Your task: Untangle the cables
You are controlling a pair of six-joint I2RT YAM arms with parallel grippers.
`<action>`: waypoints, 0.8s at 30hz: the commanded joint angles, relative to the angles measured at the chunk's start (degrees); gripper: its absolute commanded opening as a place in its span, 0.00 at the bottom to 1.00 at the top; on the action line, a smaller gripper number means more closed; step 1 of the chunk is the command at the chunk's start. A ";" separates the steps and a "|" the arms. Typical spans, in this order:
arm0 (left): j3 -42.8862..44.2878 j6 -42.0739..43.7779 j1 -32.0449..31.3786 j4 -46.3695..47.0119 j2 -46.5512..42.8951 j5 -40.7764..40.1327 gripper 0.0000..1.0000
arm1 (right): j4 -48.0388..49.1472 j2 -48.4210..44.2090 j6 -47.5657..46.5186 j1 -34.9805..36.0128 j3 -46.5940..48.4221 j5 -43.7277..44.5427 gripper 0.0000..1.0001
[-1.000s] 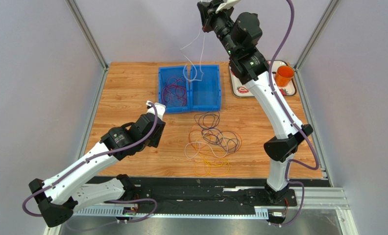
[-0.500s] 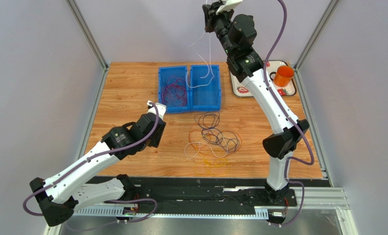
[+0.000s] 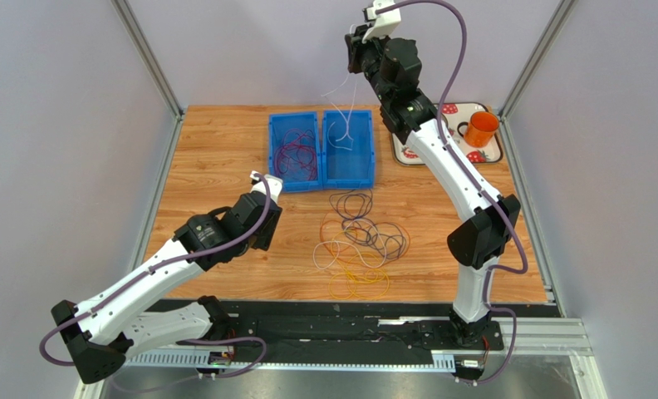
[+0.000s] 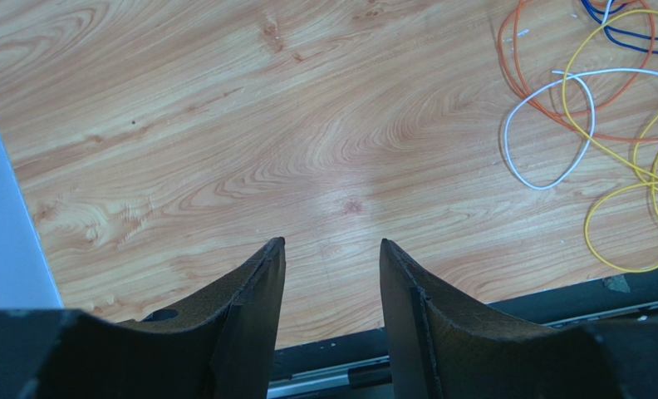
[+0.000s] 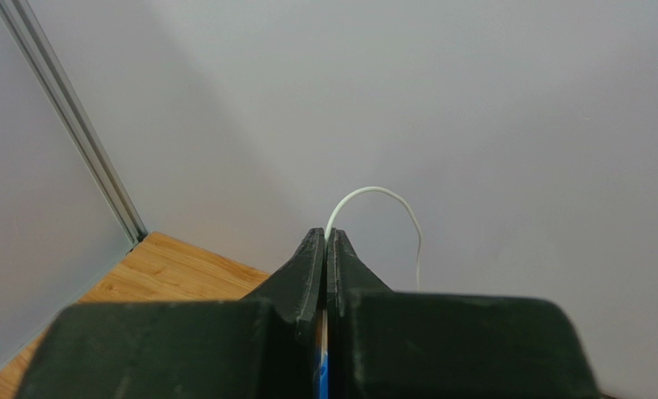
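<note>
A loose tangle of cables point(image 3: 361, 241), dark purple, orange, white and yellow, lies on the wooden table right of centre. In the left wrist view its white loop point(image 4: 548, 133), yellow loops point(image 4: 631, 216) and orange loop point(image 4: 523, 66) lie at the upper right. Dark red cables point(image 3: 295, 154) rest in the left half of a blue bin. My right gripper point(image 5: 325, 233) is raised high at the back point(image 3: 356, 56) and is shut on a white cable point(image 3: 346, 125), which hangs down into the bin's right half. My left gripper point(image 4: 332, 243) is open over bare wood, with nothing between its fingers.
The blue two-compartment bin point(image 3: 322, 184) stands at the back centre. A white tray point(image 3: 407, 154) with an orange cup point(image 3: 482, 129) sits at the back right. Grey walls and metal posts point(image 3: 145, 54) enclose the table. A black rail point(image 3: 349, 328) runs along the near edge.
My right gripper has turned and come a little lower and to the right. The white cable's hanging end swung right and sank into the bin's right compartment. The left arm has not moved.
</note>
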 commanded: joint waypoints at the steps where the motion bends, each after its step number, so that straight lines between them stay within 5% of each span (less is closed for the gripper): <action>1: 0.54 0.23 0.15 0.05 0.10 -0.90 0.54 | 3.37 -1.10 0.51 -0.03 0.30 0.70 0.00; 24: 0.36 0.15 0.15 0.22 -0.34 -0.64 0.55 | -5.77 2.68 9.29 -0.29 -9.10 11.08 0.00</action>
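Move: The right gripper is high up, still holding the white cable. The right-hand blue bin lies some 43 cm below it, about 7 cm back and practically level sideways. The left-hand blue bin, with the purple-red cable, is about 16 cm farther left; the tray lies roughly 29 cm to the right and 1 cm back. The remaining tangle is around 32 cm back and 3 cm right. From the left hand, the right-hand bin lies about 25 cm ahead, 20 cm right and 15 cm below. Keep the right fingers shut on the white cable and, after a brief hold, lower it steadily about 10 cm towards the right-hand blue bin, letting the hanging strands lead. As it sinks, tip the fingers some 15 degrees down from their slight upward slant, and swing them a little clockwise. ##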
